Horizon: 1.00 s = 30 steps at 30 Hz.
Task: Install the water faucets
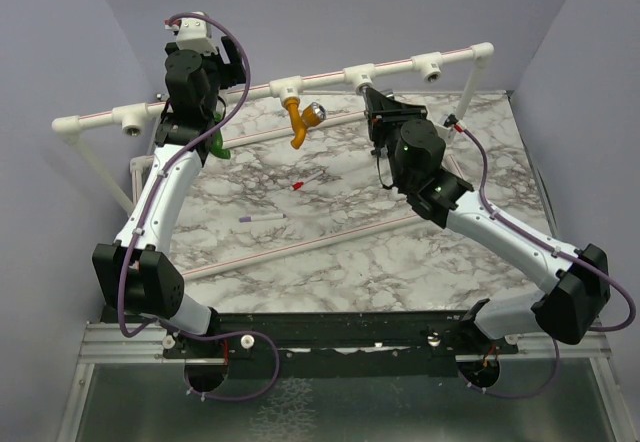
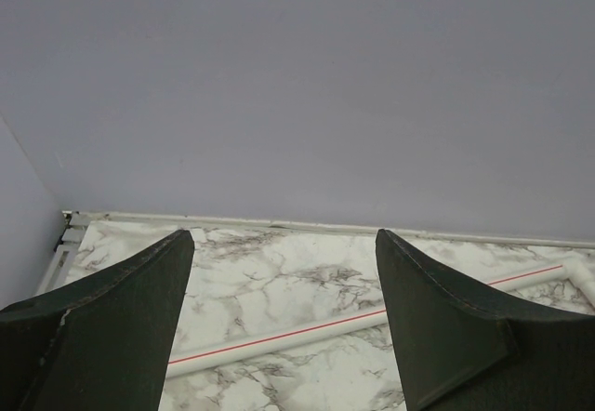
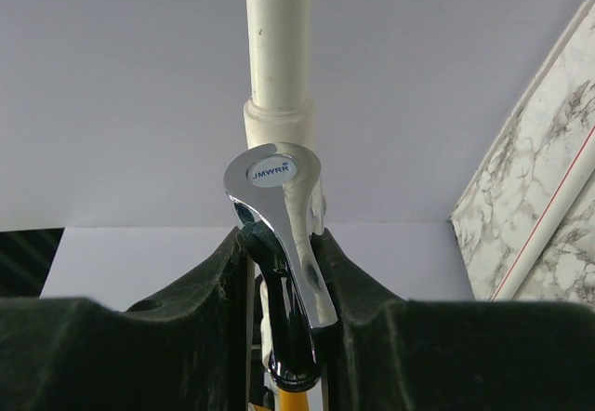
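Observation:
A white pipe rail (image 1: pixel 330 77) with tee joints runs across the back of the table. The mustard-orange faucet (image 1: pixel 300 120) with a silver knob hangs from a middle tee. The green faucet (image 1: pixel 219 148) shows below the rail, partly hidden behind my left arm. My right gripper (image 1: pixel 373 102) (image 3: pixel 279 234) is up at the neighbouring tee, shut on the grey metal faucet's chrome lever handle (image 3: pixel 279 234); a yellow part shows below it. The white pipe (image 3: pixel 277 48) rises just behind the handle. My left gripper (image 1: pixel 230 60) (image 2: pixel 284 234) is raised above the rail's left part, open and holding nothing.
Two thin sticks lie on the marble table, one red-tipped (image 1: pixel 303 182) and one purple-tipped (image 1: pixel 260 218). Long white pipes with a red line (image 1: pixel 300 247) (image 2: pixel 279 341) lie across the table. Purple walls close in the back and both sides.

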Each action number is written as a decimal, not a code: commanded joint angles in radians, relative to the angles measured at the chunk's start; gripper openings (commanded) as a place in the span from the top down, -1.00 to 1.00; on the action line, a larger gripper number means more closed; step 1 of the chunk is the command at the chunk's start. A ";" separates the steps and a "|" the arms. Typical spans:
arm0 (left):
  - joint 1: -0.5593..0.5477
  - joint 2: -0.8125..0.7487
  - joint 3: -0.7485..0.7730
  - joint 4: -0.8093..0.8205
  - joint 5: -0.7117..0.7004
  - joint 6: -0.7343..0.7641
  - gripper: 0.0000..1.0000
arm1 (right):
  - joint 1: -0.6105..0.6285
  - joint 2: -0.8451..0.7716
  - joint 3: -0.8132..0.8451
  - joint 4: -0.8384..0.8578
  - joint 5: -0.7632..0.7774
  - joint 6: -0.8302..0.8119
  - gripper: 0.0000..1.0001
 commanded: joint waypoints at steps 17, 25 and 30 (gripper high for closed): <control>0.013 0.112 -0.090 -0.247 0.011 0.012 -0.61 | 0.055 -0.091 -0.075 -0.060 -0.142 -0.100 -0.47; 0.013 0.112 -0.090 -0.248 0.010 0.012 -0.61 | 0.054 -0.159 -0.101 -0.069 -0.142 -0.250 -0.62; 0.012 0.111 -0.090 -0.248 0.010 0.012 -0.61 | 0.055 -0.225 -0.138 -0.059 -0.154 -0.408 -0.64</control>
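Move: The right fingers still hold the chrome faucet, its middle about 2 cm ahead, in its white tee some 4 cm ahead and 2 cm to the left, all at nearly the hand's height. The orange faucet hangs roughly 11 cm to the left, 2 cm back and 2 cm lower; the empty tee is about 9 cm to the right and 5 cm ahead. From the left hand, the chrome faucet is some 26 cm to the right and 7 cm back. Open the right gripper wide to let go of the chrome faucet and draw back from the tee, about 5 cm in all. Swing left and dip a little as the fingers spread, turning some 10 degrees counter-clockwise, then keep backing off while easing right and up again, rolling the hand's left side down. ##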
